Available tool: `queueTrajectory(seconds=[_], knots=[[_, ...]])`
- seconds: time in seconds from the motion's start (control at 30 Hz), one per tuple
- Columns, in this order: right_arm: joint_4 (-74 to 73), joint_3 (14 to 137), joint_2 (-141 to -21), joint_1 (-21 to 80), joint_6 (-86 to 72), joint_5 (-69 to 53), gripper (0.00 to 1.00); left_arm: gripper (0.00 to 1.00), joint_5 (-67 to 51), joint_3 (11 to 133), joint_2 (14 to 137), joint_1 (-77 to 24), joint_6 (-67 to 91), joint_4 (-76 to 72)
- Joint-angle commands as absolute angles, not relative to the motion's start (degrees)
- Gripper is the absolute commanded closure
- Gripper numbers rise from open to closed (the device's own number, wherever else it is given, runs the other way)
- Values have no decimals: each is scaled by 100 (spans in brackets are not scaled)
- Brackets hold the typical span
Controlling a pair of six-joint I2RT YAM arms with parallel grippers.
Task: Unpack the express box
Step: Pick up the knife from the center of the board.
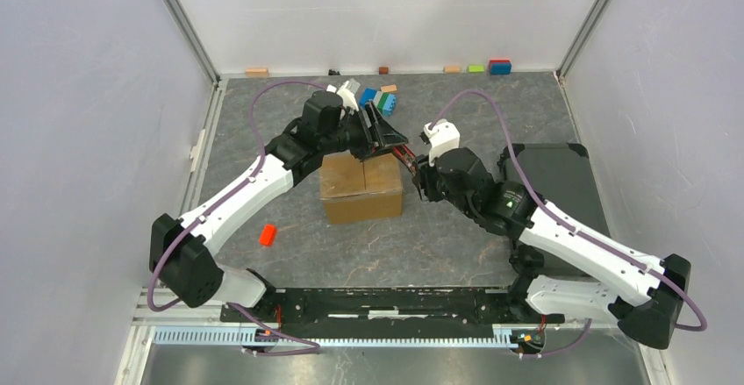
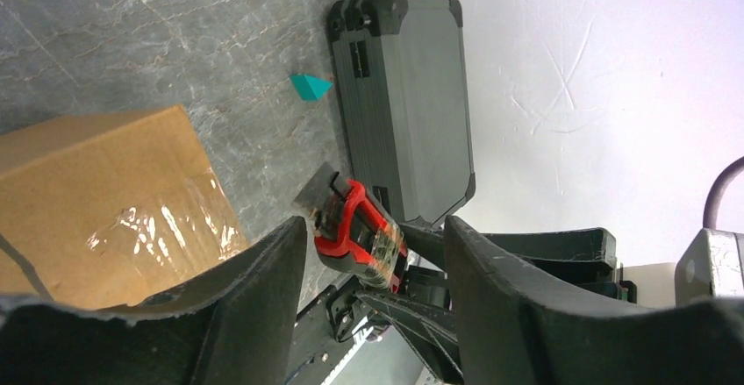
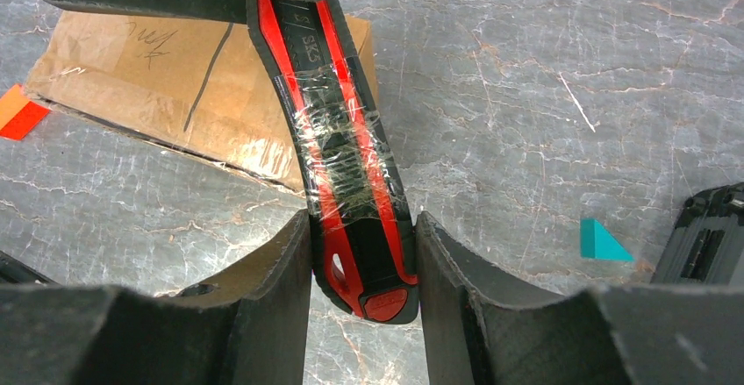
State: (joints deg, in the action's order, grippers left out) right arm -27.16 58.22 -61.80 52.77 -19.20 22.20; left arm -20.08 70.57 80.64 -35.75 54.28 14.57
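The express box is a brown carton with taped-shut flaps in the middle of the table, and it also shows in the left wrist view and the right wrist view. My right gripper is shut on the butt end of a red and black utility knife, held just right of the box's far corner. My left gripper is open, and its fingers straddle the knife's front end with a gap on both sides.
A black case lies at the right. A teal wedge block sits between it and the box. A red block lies left of the box. Blue-green blocks and several loose blocks are at the back wall.
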Motion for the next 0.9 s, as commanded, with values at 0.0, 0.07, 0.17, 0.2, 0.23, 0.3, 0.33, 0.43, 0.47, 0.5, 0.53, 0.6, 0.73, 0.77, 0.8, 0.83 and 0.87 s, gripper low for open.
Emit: queueTrajectory(seconds=[0.0, 0.07, 0.17, 0.2, 0.23, 0.3, 0.33, 0.43, 0.47, 0.5, 0.53, 0.6, 0.73, 0.77, 0.8, 0.83, 0.87], knots=[[-2602, 6251, -6194, 5310, -1862, 2346, 100, 37, -2259, 7098, 8145, -3595, 5732, 937], [-2606, 6287, -6213, 5311, -1850, 2351, 100, 42, -2306, 7058, 8170, -3595, 5799, 859], [-2593, 6309, -6223, 5308, -1846, 2368, 100, 46, -2364, 7040, 8193, -3599, 5849, 808], [-2593, 6324, -6225, 5306, -1841, 2368, 100, 46, -2360, 7025, 8193, -3595, 5860, 804], [-2584, 6349, -6228, 5305, -1843, 2355, 100, 48, -2356, 7010, 8190, -3595, 5877, 772], [-2584, 6380, -6239, 5307, -1829, 2321, 100, 52, -2362, 6996, 8184, -3595, 5919, 715], [-2583, 6399, -6240, 5308, -1827, 2326, 100, 56, -2372, 6996, 8195, -3595, 5932, 688], [-2569, 6459, -6249, 5302, -1831, 2335, 100, 75, -2416, 6984, 8213, -3599, 6036, 586], [-2548, 6473, -6249, 5309, -1832, 2307, 100, 81, -2425, 6979, 8212, -3587, 6078, 544], [-2511, 6497, -6259, 5311, -1835, 2279, 100, 87, -2434, 6983, 8212, -3587, 6110, 504], [-2476, 6516, -6275, 5309, -1846, 2272, 93, 91, -2426, 6995, 8196, -3572, 6152, 489], [-2413, 6588, -6295, 5308, -1885, 2276, 56, 97, -2435, 6984, 8128, -3463, 6294, 369], [-2028, 6693, -6248, 5137, -2083, 2044, 2, 98, -2403, 6680, 7723, -3018, 7028, -406], [-1834, 6668, -6222, 5038, -2208, 1848, 2, 98, -2380, 6573, 7627, -2898, 7202, -685], [-1589, 6601, -6191, 4899, -2356, 1554, 2, 98, -2327, 6467, 7498, -2811, 7410, -888], [-1338, 6529, -6165, 4772, -2507, 1241, 2, 98, -2247, 6355, 7368, -2734, 7584, -1167], [-1055, 6439, -6139, 4633, -2710, 1039, 2, 98, -2159, 6223, 7272, -2668, 7776, -1390]])
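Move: The knife, held near its butt by the right hand, reaches between the left hand's open fingers; its middle lies about 3 cm back, 2 cm right and 2 cm below the left hand point. From the right hand, the left fingers are roughly 7 cm ahead, 4 cm left and 3 cm higher. The cardboard box sits about 3 cm back, 9 cm left and 18 cm below the left hand; the brick block is 23 cm ahead, 4 cm left on the table. The knife's front part is taken by the left fingers, which edge about 1 cm to the right along the knife and shut on it while the right hand, still pinching the butt, rises some 2 cm. The right fingers then open wide and let go, that hand climbing about 3 cm more and slightly forward and left; the left hand carries the knife forward, up and left by about 4 cm, rolling its left side down. ##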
